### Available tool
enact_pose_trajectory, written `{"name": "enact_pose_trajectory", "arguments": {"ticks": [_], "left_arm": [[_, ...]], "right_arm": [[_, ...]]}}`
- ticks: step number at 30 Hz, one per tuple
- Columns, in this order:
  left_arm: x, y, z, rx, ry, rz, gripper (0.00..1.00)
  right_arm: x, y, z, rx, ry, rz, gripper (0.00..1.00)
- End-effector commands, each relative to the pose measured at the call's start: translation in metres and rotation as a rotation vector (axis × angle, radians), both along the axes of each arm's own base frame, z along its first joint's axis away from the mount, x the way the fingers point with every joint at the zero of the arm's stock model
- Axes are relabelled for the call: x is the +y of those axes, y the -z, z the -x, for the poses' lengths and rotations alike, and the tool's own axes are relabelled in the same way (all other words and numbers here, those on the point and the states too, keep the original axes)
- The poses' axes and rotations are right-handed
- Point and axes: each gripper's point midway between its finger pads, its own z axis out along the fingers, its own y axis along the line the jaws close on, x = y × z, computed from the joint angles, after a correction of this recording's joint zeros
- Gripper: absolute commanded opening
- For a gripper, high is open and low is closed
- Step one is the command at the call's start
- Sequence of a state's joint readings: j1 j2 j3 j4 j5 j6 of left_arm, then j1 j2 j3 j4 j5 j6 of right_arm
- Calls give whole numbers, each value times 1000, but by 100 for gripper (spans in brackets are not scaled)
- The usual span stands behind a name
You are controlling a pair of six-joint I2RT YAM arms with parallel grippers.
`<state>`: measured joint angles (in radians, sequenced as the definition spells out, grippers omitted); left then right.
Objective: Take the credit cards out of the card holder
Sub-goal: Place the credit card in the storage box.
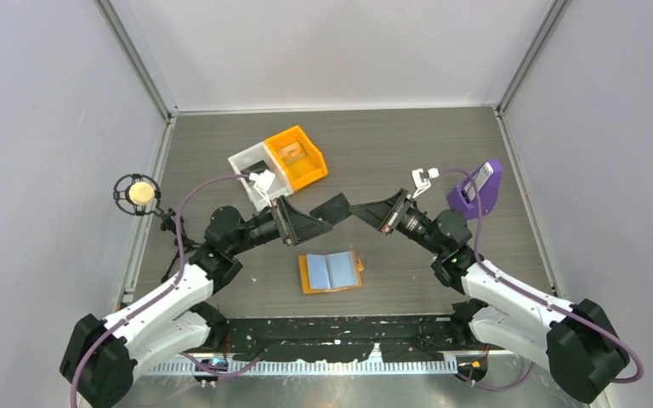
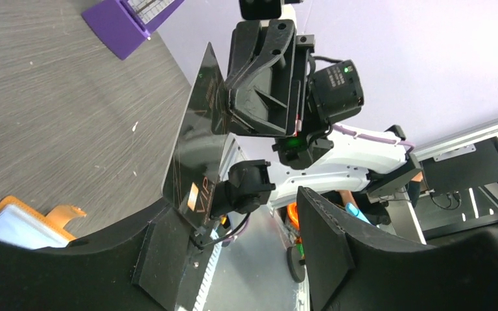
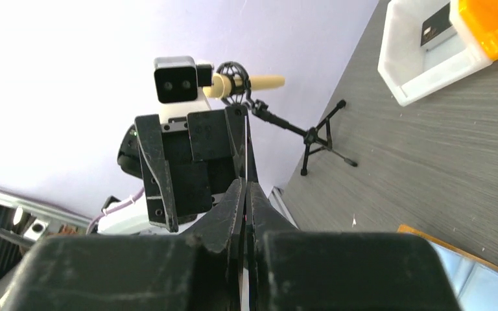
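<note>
The orange card holder (image 1: 332,272) lies open on the table, its two light blue panels facing up; a corner of it shows in the left wrist view (image 2: 19,220). Above it, my right gripper (image 1: 362,211) is shut on a black credit card (image 1: 334,206). In the left wrist view this card (image 2: 198,142) carries VIP lettering and its lower end rests against one finger (image 2: 159,259) of my left gripper (image 2: 243,217), whose jaws stand wide apart. In the right wrist view the card (image 3: 247,152) shows edge-on between my right gripper's (image 3: 246,191) closed fingers.
A white bin (image 1: 248,161) holding a dark card (image 3: 436,29) and an orange bin (image 1: 296,155) sit at the back. A purple stand (image 1: 476,189) is at the right, a microphone on a small tripod (image 1: 139,193) at the left.
</note>
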<state>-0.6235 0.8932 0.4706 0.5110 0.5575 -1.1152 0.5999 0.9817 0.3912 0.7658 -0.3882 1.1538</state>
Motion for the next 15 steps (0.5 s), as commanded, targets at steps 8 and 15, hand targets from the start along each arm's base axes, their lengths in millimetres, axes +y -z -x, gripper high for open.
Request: {"name": "enact_pose_trajectory", "arguments": {"ticks": [8, 15], "left_arm": [[0, -20, -7, -38, -46, 85, 46], [2, -17, -12, -16, -74, 89, 28]], "right_arm": [[-23, -14, -16, 3, 171, -89, 5], [-22, -5, -17, 23, 168, -73, 5]]}}
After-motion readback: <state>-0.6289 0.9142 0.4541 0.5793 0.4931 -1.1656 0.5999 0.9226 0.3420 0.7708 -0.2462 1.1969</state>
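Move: The credit card, held at its right end by the right fingers, has its middle about 3 cm ahead of the left hand and some 4 cm left of the right hand, at about their height. From the left hand, the storage box's white bin is roughly 23 cm ahead, 19 cm left, and its orange bin 28 cm ahead, 10 cm left; the open card holder lies 4 cm back, level sideways, all some 22 cm below. Right hand carries the card about 2 cm right and forward while the left fingers partly close around it. ##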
